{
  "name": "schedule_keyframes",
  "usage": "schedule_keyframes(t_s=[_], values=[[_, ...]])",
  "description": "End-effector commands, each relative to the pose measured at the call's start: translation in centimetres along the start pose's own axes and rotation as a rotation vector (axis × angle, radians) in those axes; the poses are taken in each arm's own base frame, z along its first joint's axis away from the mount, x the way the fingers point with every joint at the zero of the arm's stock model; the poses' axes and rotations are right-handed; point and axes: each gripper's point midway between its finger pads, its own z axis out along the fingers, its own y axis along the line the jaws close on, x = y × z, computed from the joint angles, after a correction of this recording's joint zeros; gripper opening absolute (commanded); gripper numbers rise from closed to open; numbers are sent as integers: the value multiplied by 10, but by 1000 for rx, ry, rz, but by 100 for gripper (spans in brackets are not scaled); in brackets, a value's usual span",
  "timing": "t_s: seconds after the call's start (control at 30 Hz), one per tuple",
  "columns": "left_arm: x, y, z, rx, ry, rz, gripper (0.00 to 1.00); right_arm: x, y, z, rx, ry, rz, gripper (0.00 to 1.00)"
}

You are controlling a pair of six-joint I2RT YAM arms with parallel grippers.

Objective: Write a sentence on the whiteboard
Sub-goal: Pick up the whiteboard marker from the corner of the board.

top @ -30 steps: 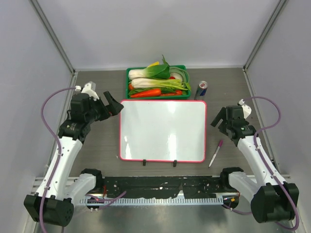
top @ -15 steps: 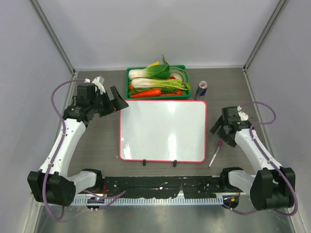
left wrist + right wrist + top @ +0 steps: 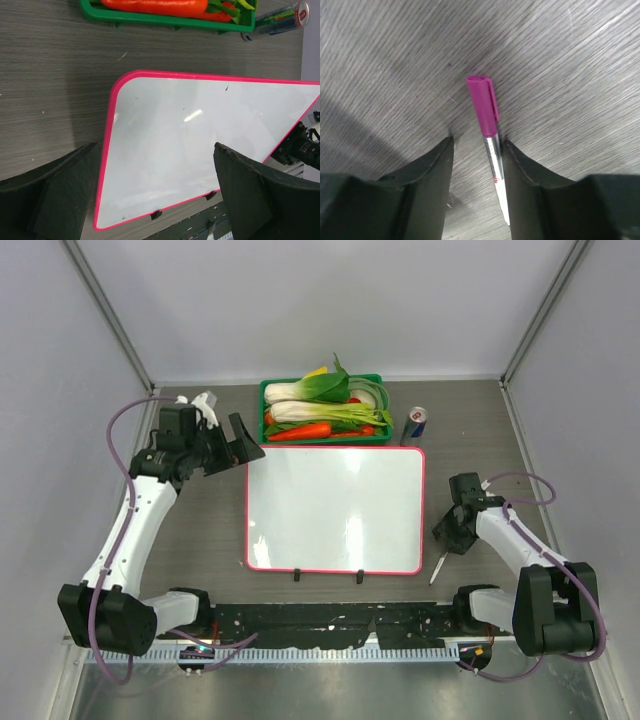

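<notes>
The whiteboard lies flat mid-table, pink-framed and blank; no sentence shows on it. A marker with a magenta cap and silver barrel lies on the table right of the board, its lower end showing in the top view. My right gripper is down over it, partly open. Its jaws straddle the barrel: the right finger is against it and a gap remains on the left. My left gripper hovers wide open at the board's far-left corner, with the board below it and nothing held.
A green tray of vegetables sits just beyond the board, also seen in the left wrist view. A blue and red can stands at its right, and it lies at the top right of the left wrist view. Grey walls enclose the table.
My right gripper has swung in and down from beside the board onto the marker, and its jaws have narrowed around it. The left gripper shifted slightly toward the board's far-left corner, still open.
</notes>
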Motion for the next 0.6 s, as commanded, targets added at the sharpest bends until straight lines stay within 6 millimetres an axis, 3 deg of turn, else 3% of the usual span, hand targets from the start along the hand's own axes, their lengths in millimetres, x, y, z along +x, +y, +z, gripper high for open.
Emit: schedule_keyframes(t_s=[0.0, 0.03, 0.1, 0.13, 0.17, 0.23, 0.37, 0.4, 0.57], values=[[-18, -9, -11, 9, -42, 42, 99, 11, 2, 13, -15, 35, 42, 45], [-19, -9, -11, 10, -47, 43, 100, 12, 2, 15, -15, 36, 42, 44], [-20, -11, -13, 15, -53, 39, 100, 17, 0, 21, -10, 53, 40, 28], [-21, -10, -13, 13, -55, 35, 100, 19, 1, 23, -14, 59, 38, 11], [-21, -11, -14, 15, -56, 34, 100, 18, 0, 23, -11, 57, 34, 1], [-23, -12, -16, 18, -60, 32, 100, 10, 8, 21, -36, 41, 7, 1], [-27, -15, -20, 17, -66, 40, 100, -31, 22, 2, -34, -76, -59, 1], [-28, -15, -23, 14, -70, 44, 100, -48, 31, -11, -47, -117, -61, 1], [-34, -17, -32, 5, -98, 60, 100, -119, 35, -63, 26, -363, -117, 1]])
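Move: The marker lies right under the right gripper, cap outward, its middle about 1 cm back from the fingertips and about 1 cm lower, with the open fingers on either side of it just below the cap. The whiteboard's middle is some 27 cm to the left and 8 cm ahead; the drink can stands roughly 27 cm ahead and 8 cm left. From the left hand the marker is about 46 cm right, 14 cm back and 22 cm down. Staying low over the table, the right fingers close from about half open and pinch the marker's barrel just below the cap. Keeping that grip, the hand then goes forward about 4.5 cm overall, rising some 3 cm and edging right, away from the table, the wrist tilting only slightly. The empty left hand rises about 2.5 cm, its fingers still wide open. ##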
